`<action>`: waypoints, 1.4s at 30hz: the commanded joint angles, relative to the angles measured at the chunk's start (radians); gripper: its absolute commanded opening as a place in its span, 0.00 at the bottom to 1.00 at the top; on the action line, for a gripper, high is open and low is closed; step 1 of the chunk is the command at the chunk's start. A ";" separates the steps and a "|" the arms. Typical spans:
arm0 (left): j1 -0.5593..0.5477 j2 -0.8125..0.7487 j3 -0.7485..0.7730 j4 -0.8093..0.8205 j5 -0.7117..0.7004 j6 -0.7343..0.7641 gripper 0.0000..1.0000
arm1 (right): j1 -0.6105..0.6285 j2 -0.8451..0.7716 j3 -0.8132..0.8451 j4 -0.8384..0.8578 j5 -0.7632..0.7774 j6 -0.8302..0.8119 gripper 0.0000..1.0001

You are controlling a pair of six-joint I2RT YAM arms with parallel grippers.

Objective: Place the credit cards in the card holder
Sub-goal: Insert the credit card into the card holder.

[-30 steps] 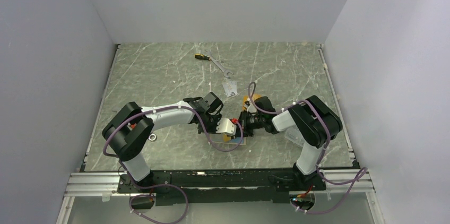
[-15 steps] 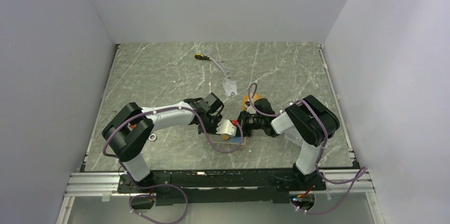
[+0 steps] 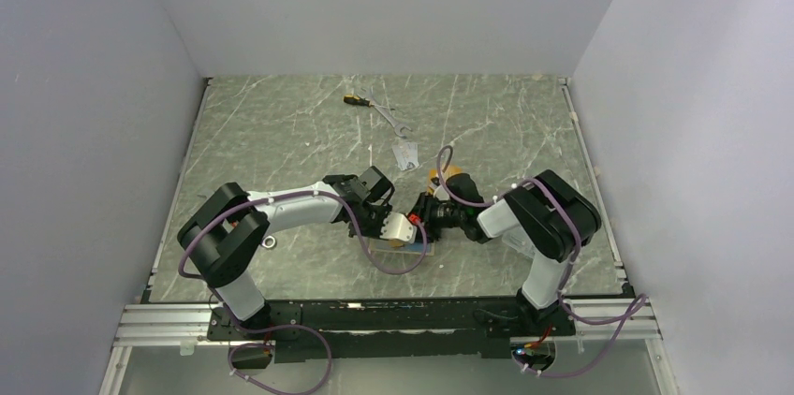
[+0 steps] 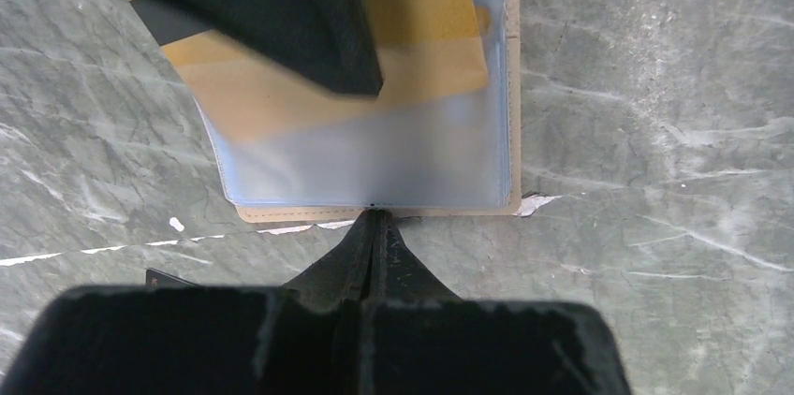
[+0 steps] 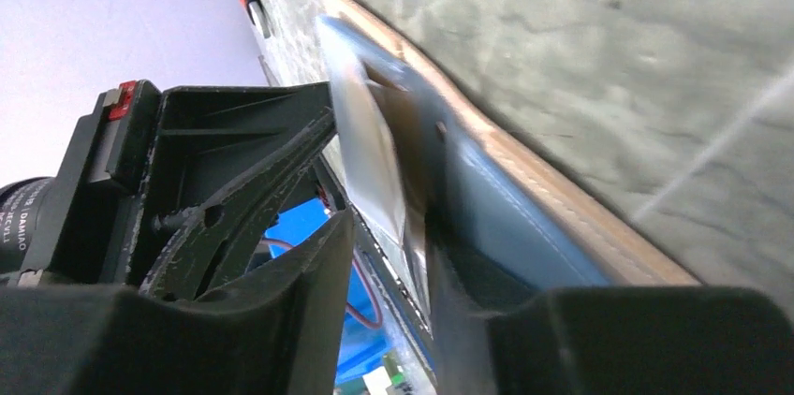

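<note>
The tan card holder (image 4: 281, 214) lies open on the table, its clear sleeve (image 4: 374, 161) facing up with an orange card (image 4: 421, 30) tucked inside. My left gripper (image 4: 374, 219) is shut, its tips pressing on the holder's near edge. The right gripper (image 5: 389, 236) is open, and the clear sleeve's edge (image 5: 370, 161) stands in the gap, leaning on one finger above the holder's blue panel (image 5: 506, 189). In the top view both grippers (image 3: 412, 226) meet over the holder (image 3: 405, 246) and hide most of it. A silver card (image 3: 404, 153) lies flat further back.
A yellow-and-black screwdriver (image 3: 353, 99) and a wrench (image 3: 391, 118) lie near the back of the marble table. An orange object (image 3: 438, 176) sits behind the right wrist, partly covered by its cable. A small metal ring (image 3: 269, 242) rests by the left arm.
The right gripper's jaws have come apart from shut. The right wrist has shifted slightly over the holder.
</note>
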 commanded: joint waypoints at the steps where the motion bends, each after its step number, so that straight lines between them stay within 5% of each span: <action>1: -0.014 0.043 -0.055 -0.075 0.034 0.011 0.00 | 0.007 -0.048 0.014 -0.210 0.146 -0.097 0.42; 5: -0.013 0.041 -0.050 -0.074 0.036 0.009 0.00 | 0.011 -0.149 0.077 -0.503 0.238 -0.207 0.53; 11: -0.010 0.031 -0.060 -0.063 0.043 0.007 0.00 | 0.052 -0.176 0.154 -0.718 0.329 -0.260 0.56; 15: -0.010 0.026 -0.064 -0.060 0.044 0.005 0.00 | 0.081 -0.167 0.191 -0.753 0.358 -0.264 0.53; 19: -0.009 0.021 -0.069 -0.059 0.045 0.004 0.00 | 0.089 -0.162 0.211 -0.774 0.343 -0.284 0.39; 25: -0.007 0.029 -0.068 -0.056 0.050 0.005 0.00 | 0.084 -0.195 0.241 -0.845 0.312 -0.346 0.48; 42: -0.009 0.032 -0.060 -0.055 0.055 0.007 0.00 | 0.097 -0.226 0.280 -0.946 0.320 -0.397 0.50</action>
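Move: The yellow credit card sticks partway out of the card holder's left pocket, its middle about 3 cm left of the right hand and 1 cm farther out, roughly 1 cm lower. The grey cards lie some 19 cm ahead and 1 cm left of that hand, the orange card about 13 cm ahead and 10 cm right. From the left hand, shut at the holder's left edge, the yellow card is about 6 cm right and 1 cm ahead, level in height. The right hand spreads its fingers around the card, tips some 25° downward and shifts about 2.5 cm right. ##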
